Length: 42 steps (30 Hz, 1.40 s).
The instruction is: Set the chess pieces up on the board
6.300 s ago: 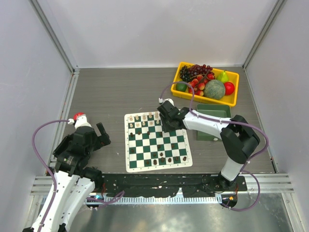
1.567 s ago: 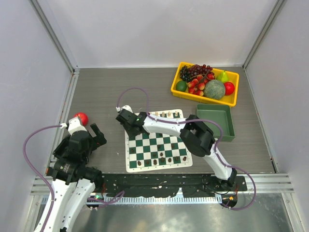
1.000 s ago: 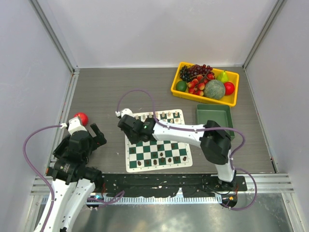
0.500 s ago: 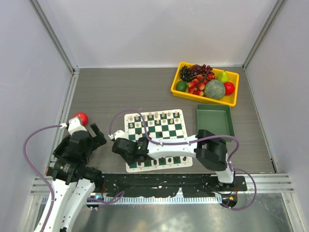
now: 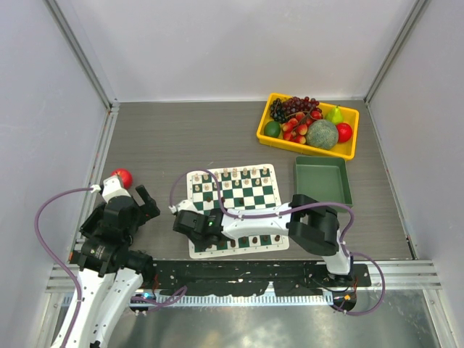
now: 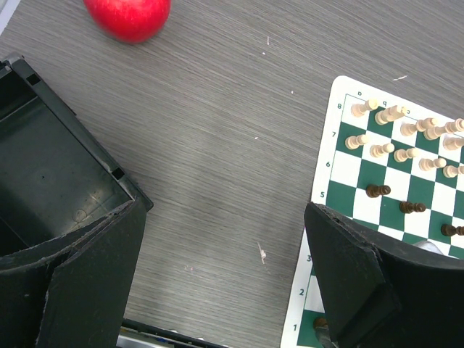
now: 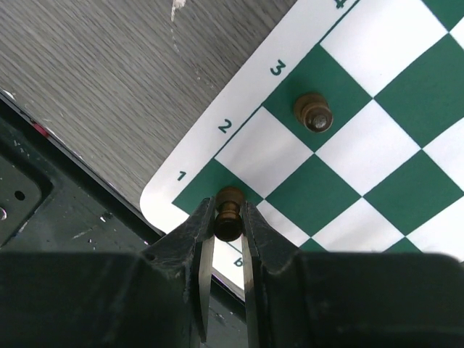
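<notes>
The board (image 5: 250, 194) lies mid-table. Cream chess pieces (image 5: 232, 174) fill its far rows and dark ones (image 5: 254, 239) dot the near rows. My right gripper (image 5: 199, 223) reaches across to the near left corner. In the right wrist view this gripper (image 7: 228, 206) is shut on a dark brown piece (image 7: 229, 226) over the corner green square by the "1" label. Whether the piece touches the board (image 7: 362, 145) I cannot tell. Another dark pawn (image 7: 313, 114) stands on a green square in row 3. My left gripper (image 5: 141, 203) (image 6: 225, 283) hangs open and empty, left of the board (image 6: 341, 167).
A red apple (image 5: 122, 177) (image 6: 127, 16) lies by the left arm. At the back right stands a yellow tray of fruit (image 5: 310, 125), with a green bin (image 5: 322, 181) just right of the board. The black mounting rail (image 5: 246, 272) runs along the near edge.
My right arm has swung from the board's far side down to its near left corner, carrying the dark piece. The left arm has moved only slightly.
</notes>
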Tool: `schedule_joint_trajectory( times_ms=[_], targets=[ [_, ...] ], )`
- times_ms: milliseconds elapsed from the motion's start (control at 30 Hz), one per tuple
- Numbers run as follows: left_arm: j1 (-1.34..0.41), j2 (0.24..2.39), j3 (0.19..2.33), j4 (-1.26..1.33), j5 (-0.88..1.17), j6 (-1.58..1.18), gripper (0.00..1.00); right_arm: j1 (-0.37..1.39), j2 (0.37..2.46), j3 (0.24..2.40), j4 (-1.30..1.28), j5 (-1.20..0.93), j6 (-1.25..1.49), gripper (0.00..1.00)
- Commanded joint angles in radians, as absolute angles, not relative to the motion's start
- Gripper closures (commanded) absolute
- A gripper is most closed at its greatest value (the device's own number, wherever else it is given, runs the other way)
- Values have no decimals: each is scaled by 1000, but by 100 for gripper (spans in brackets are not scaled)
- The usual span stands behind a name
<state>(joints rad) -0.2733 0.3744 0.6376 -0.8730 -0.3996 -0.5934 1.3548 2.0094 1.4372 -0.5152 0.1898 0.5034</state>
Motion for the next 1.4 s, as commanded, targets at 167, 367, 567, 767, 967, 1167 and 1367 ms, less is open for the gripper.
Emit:
schedule_joint_trajectory(
  times_ms=[167, 367, 567, 767, 967, 1167, 1367],
  targets=[
    [-268, 373, 637, -850, -405, -591, 1, 1367, 1993, 1442, -485, 169, 508, 80],
    [-268, 373, 637, -850, -405, -592, 1, 1373, 1987, 1450, -480, 175, 496, 80],
    [-268, 371, 637, -850, -403, -592, 1, 1376, 1990, 1451, -477, 172, 489, 80],
    [-270, 370, 637, -851, -402, -594, 1, 1378, 1996, 1460, -477, 161, 483, 69],
    [-268, 367, 637, -848, -402, -592, 1, 1379, 1953, 1471, -471, 218, 459, 54],
    [-268, 365, 638, -851, -405, -592, 1, 1370, 1875, 1506, -462, 282, 396, 50],
    [-268, 359, 635, -851, -407, -592, 1, 1347, 1848, 1526, -456, 311, 380, 49]
  ],
)
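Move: The right hand holds a dark chess piece over the board's near-left corner square, whose middle lies about 1 cm back and 2 cm below. A grey-topped dark piece stands some 3 cm right and 1 cm back; another dark piece stands about 5 cm ahead, straight out along the left edge, both roughly 2 cm below. From the idle left hand, the corner square is about 8 cm back, 16 cm right and 15 cm below. Right hand nudges the held dark piece back 1 cm, releases it, then rises about 5 cm and slightly forward. ##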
